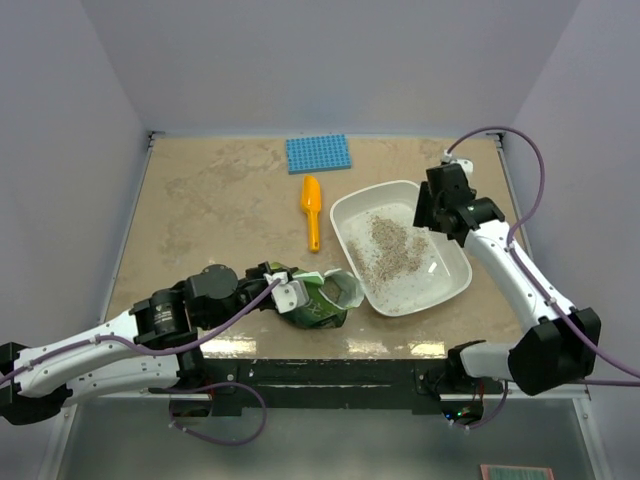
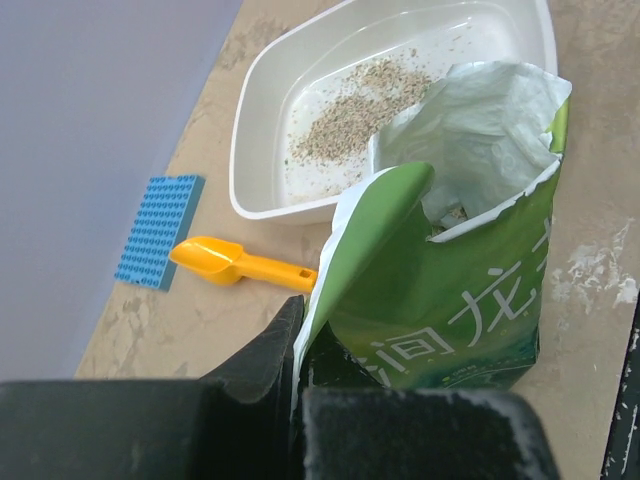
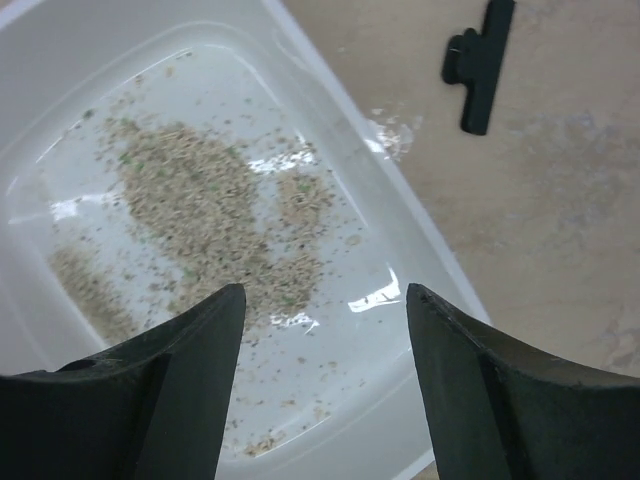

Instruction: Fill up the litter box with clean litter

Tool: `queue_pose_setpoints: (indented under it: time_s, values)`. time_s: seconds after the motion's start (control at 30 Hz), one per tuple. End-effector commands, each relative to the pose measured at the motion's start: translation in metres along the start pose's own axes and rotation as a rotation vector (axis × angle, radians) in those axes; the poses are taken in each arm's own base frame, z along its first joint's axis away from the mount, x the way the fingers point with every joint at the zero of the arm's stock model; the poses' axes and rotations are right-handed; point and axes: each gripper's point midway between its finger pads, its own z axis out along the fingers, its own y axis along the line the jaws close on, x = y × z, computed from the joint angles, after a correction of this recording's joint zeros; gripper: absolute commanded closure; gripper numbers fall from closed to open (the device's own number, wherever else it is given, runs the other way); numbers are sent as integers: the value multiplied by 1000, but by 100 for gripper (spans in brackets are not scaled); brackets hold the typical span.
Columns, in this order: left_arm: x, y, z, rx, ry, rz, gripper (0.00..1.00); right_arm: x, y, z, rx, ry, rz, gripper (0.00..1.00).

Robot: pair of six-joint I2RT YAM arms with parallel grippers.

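The white litter box [image 1: 347,206] sits right of centre on the table, with a thin heap of beige clean litter [image 1: 385,250] on its floor. My left gripper [image 1: 285,295] is shut on the edge of the open green foil bag [image 1: 325,298], which stands just left of the box's near corner. In the left wrist view the jaws [image 2: 297,310] pinch the bag's green side edge [image 2: 450,300], with the box [image 2: 250,120] and litter [image 2: 350,105] behind it. My right gripper [image 1: 428,210] is open and empty above the box's far right side. In the right wrist view it [image 3: 325,295] hangs over the litter [image 3: 200,210].
An orange scoop [image 1: 312,210] lies left of the box, and a blue studded mat [image 1: 318,153] lies behind it. Both show in the left wrist view, the scoop [image 2: 235,262] and the mat [image 2: 158,230]. A black clip [image 3: 480,62] lies on the table beyond the box.
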Motion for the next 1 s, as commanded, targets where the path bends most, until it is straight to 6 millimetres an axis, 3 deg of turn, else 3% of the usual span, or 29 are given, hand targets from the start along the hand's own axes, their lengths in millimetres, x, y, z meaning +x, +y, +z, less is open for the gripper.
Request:
queue_pose_setpoints:
  time_s: [0.0,0.07,0.17,0.37,0.63,0.7,0.8,0.97]
  values:
    - [-90,40,-18,-108,-337,-64,100,-20,-32,16,125,-52,68,31]
    - [-88,36,-16,-99,-347,-80,100,-33,-41,25,162,-82,88,30]
    - [-83,31,-12,-93,-338,-123,100,-35,-50,44,169,-53,86,30]
    - [-59,17,-7,-79,-304,-185,100,-19,-33,88,60,35,-41,30]
    - [-55,7,-17,-50,-351,-206,100,7,-23,129,-63,115,-148,30]
    - [-53,4,-17,-39,-350,-206,100,11,-29,138,-66,139,-141,32]
    - [-46,0,-17,-35,-338,-205,100,19,-27,151,-88,197,-147,41]
    - [-34,-4,-17,-47,-339,-218,100,18,-32,168,-50,244,-144,68]
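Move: The litter box's far-right rim, where the right fingers will straddle it, lies about 7 cm ahead of the right hand, 6 cm to its right and 15 cm below. The black clip is on the table some 11 cm ahead, 18 cm right and 20 cm down from that hand; the litter pile is roughly 7 cm left, 1 cm ahead and 19 cm below. From the left hand, the same rim is about 25 cm ahead, 43 cm right and 18 cm lower. The litter box's far-right rim is what the right hand comes down on: it first swings right, then sinks forward, some 14 cm down and 8 cm forward in all, fingertips tipping about 15 degrees further down. Near the end its open fingers straddle the wall and start closing, one inside, one outside. The left hand keeps its pinch on the bag's edge, easing slightly back and rolling its left side down. ##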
